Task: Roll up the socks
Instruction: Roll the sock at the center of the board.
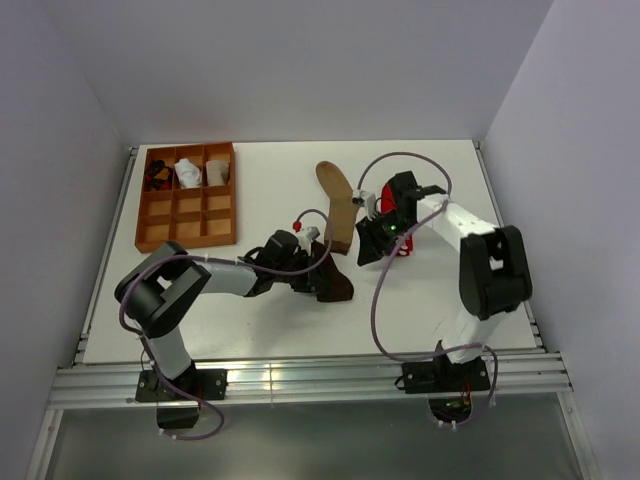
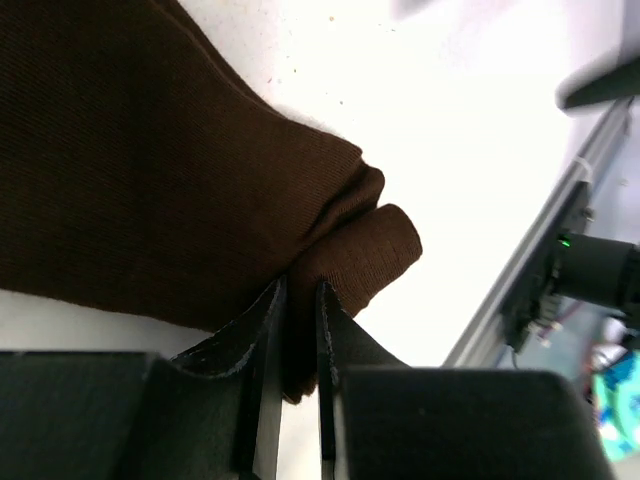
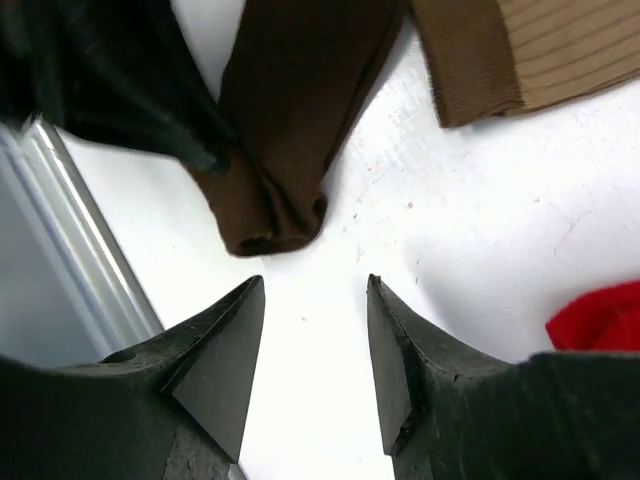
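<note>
The dark brown sock [image 1: 334, 283] lies crumpled on the table in front of the left arm. My left gripper [image 1: 316, 272] is shut on a fold of the dark brown sock [image 2: 150, 150], with the fabric pinched between the narrow jaws of the left gripper [image 2: 300, 292]. A tan sock [image 1: 338, 200] lies stretched out behind it, its ribbed end [image 3: 540, 50] showing in the right wrist view. My right gripper [image 3: 313, 285] stands open over bare table just short of the dark brown sock's end [image 3: 275, 160]. The right gripper [image 1: 364, 252] partly hides the red sock [image 1: 391, 196], whose edge [image 3: 600, 320] shows on the right.
An orange compartment tray [image 1: 150, 236] stands at the back left, with small white and black bundles in its far row. The table's metal front rail [image 3: 90, 270] runs well away from the right gripper. White walls enclose the table.
</note>
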Motion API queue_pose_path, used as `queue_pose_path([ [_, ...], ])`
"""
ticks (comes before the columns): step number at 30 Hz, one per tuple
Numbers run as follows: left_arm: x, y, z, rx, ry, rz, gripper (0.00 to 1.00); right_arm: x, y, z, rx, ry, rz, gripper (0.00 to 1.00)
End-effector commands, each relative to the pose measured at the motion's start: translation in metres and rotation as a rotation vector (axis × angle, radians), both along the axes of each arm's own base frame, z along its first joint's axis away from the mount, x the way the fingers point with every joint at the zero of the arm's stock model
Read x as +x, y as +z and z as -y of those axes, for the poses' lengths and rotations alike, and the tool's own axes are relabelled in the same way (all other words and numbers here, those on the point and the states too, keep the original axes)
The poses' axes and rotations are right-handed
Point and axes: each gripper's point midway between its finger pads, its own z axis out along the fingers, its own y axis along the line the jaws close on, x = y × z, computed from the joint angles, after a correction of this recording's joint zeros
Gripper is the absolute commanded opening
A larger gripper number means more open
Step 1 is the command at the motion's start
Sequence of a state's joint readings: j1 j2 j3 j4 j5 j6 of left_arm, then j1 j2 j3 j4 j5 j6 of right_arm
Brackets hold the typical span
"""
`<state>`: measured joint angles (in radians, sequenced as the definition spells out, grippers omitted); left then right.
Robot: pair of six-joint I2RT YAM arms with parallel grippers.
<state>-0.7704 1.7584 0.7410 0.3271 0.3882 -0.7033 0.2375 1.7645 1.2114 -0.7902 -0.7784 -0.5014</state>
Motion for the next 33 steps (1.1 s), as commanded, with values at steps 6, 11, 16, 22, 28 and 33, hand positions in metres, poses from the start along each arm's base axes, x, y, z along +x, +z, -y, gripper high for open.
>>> queue_pose_path([
  [6, -0.046, -0.067, -0.048, 0.171, -0.012, -0.383, 0.01, -0.009, 0.020, 0.000, -0.061, 0.194, 0.531, 0.55],
  [11, -0.057, -0.073, -0.049, 0.143, -0.023, -0.494, 0.00, -0.047, 0.005, -0.022, -0.100, 0.369, 0.744, 0.64],
  [16, -0.067, -0.084, -0.052, 0.162, -0.030, -0.577, 0.00, -0.068, -0.002, -0.042, -0.089, 0.454, 0.837, 0.74],
  [22, -0.070, -0.087, -0.053, 0.171, -0.033, -0.612, 0.00, -0.081, -0.013, -0.057, -0.112, 0.532, 0.928, 0.75],
  [28, -0.073, -0.088, -0.054, 0.172, -0.043, -0.624, 0.00, -0.099, -0.034, -0.063, -0.162, 0.633, 0.954, 0.75],
  [33, -0.073, -0.088, -0.053, 0.170, -0.051, -0.629, 0.00, -0.095, -0.043, -0.065, -0.215, 0.652, 0.966, 0.72],
])
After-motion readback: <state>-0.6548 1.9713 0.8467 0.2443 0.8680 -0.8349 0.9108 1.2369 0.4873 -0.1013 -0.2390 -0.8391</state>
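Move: My left hand is already pinching the folded near end of the brown sock; the middle of that fold lies about 1 cm back and 3 cm right of my left hand point, at its height. From my right hand the same fold is some 9 cm back, 7 cm left and 7 cm down. The tan sock's middle lies about 10 cm ahead and 6 cm left of my right hand, the red sock's about 8 cm ahead and 6 cm right, both on the table. I bring my right hand back towards myself by about 11 cm and some 6 cm left, rising a little first and then sinking to the near side of the brown fold, spreading its fingers wider and swinging their tips forward by some 50 degrees while turning counter-clockwise. My left hand keeps its pinch, easing back about 3 cm as its fingertips tip back towards the base. ##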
